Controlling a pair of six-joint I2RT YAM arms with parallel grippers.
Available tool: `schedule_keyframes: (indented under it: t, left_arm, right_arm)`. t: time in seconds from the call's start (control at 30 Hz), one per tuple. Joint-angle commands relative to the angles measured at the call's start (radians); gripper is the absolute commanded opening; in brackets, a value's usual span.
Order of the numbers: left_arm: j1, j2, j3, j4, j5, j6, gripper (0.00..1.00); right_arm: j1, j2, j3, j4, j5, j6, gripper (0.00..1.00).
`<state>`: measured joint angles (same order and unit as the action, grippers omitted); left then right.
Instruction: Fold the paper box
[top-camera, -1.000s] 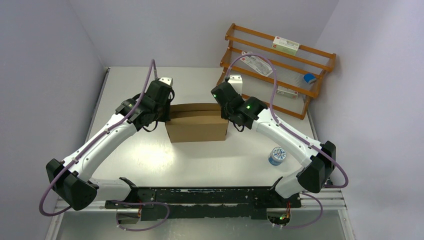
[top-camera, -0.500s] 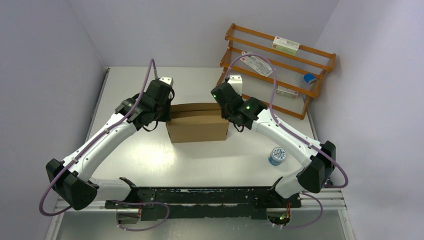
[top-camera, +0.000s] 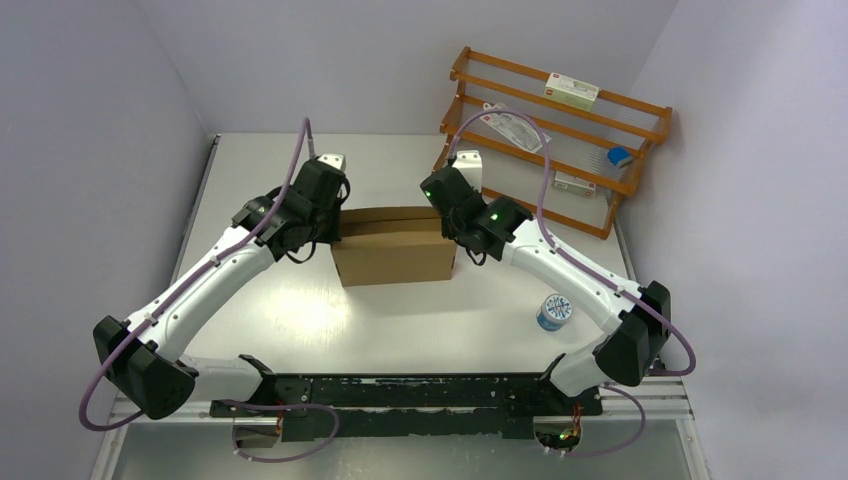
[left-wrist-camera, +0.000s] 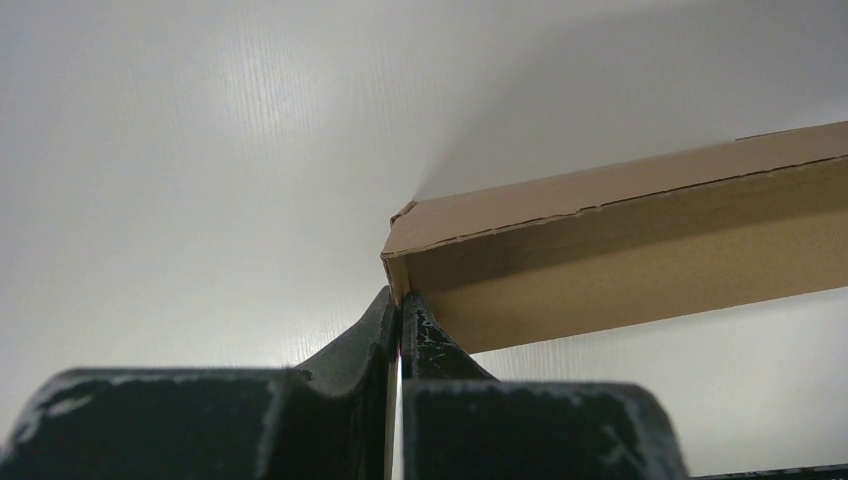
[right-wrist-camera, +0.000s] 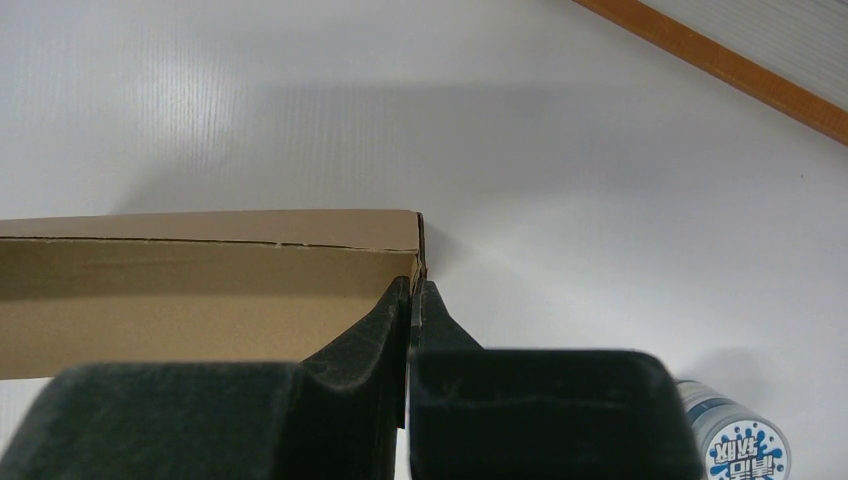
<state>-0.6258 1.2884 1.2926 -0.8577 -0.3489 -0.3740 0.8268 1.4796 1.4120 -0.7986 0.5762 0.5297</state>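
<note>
The paper box (top-camera: 395, 255), plain brown cardboard, stands in the middle of the table with its front wall raised. My left gripper (top-camera: 334, 226) is at the box's left end and my right gripper (top-camera: 456, 226) at its right end. In the left wrist view the box (left-wrist-camera: 620, 240) runs off to the right, and the left gripper (left-wrist-camera: 400, 300) is shut with the thin corner wall pinched between its tips. The right wrist view shows the box (right-wrist-camera: 200, 290) stretching left, the right gripper (right-wrist-camera: 412, 287) shut on its end wall at the corner.
An orange wooden rack (top-camera: 560, 130) stands at the back right, holding white cartons (top-camera: 572, 92) and a small blue item (top-camera: 620, 156). A round blue-and-white tin (top-camera: 554, 311) sits on the table near the right arm, and the tin (right-wrist-camera: 745, 450) also shows in the right wrist view.
</note>
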Motion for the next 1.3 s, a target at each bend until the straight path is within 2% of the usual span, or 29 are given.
schedule_keyframes:
  t: [0.0, 0.4, 0.5, 0.57, 0.73, 0.93, 1.07, 1.2, 1.27]
  left_arm:
    - [-0.031, 0.003, -0.033, 0.058, 0.065, -0.007, 0.05]
    - [-0.031, -0.062, -0.108, 0.136, 0.138, -0.052, 0.05]
    - [-0.031, -0.087, -0.141, 0.15, 0.14, -0.055, 0.09]
    - [-0.031, -0.134, -0.185, 0.188, 0.156, -0.058, 0.17]
    - [-0.029, -0.252, -0.276, 0.259, 0.132, -0.08, 0.3]
    - [-0.029, -0.324, -0.282, 0.281, 0.118, -0.085, 0.56]
    - [-0.028, -0.336, -0.247, 0.267, 0.11, -0.089, 0.65]
    - [-0.026, -0.36, -0.233, 0.274, 0.091, -0.107, 0.69]
    - [-0.022, -0.371, -0.237, 0.283, 0.076, -0.117, 0.71]
  right_arm:
    - [0.037, 0.025, -0.041, 0.029, -0.116, 0.025, 0.0]
    - [0.041, -0.007, -0.092, 0.074, -0.124, 0.047, 0.0]
    - [0.041, -0.031, -0.116, 0.085, -0.115, 0.051, 0.0]
    - [0.041, -0.052, -0.131, 0.095, -0.101, 0.056, 0.01]
    - [0.039, -0.116, -0.169, 0.155, -0.115, 0.034, 0.2]
    - [0.035, -0.146, -0.159, 0.166, -0.104, 0.016, 0.42]
    - [0.025, -0.157, -0.134, 0.169, -0.149, 0.009, 0.51]
    - [0.009, -0.184, -0.117, 0.183, -0.191, 0.006, 0.64]
    - [-0.005, -0.198, -0.107, 0.188, -0.199, 0.011, 0.65]
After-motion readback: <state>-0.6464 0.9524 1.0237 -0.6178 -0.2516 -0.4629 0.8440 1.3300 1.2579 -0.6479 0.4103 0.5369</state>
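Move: The paper box stands open-topped between the hands, each already pinching the rim of an end wall. Its middle is about 11 cm to the left hand's right, level fore and aft, and 4 cm below. From the right hand it is 10 cm to the left, level, and 4 cm below. The blue-labelled can is some 20 cm right of the right hand and 13 cm back. The wooden rack's near rail is roughly 12 cm ahead and 15 cm right of it. Both grippers let go of the box's end walls: after sinking slightly they draw back towards the robot about 3 cm and spread well open, the left a touch earlier. The left hand dips further, then rises about 4 cm, its left side rolling down some 15 degrees; the right dips too, drifts 2 cm left, then lifts 2 cm, its left side rolling up about 10 degrees. ##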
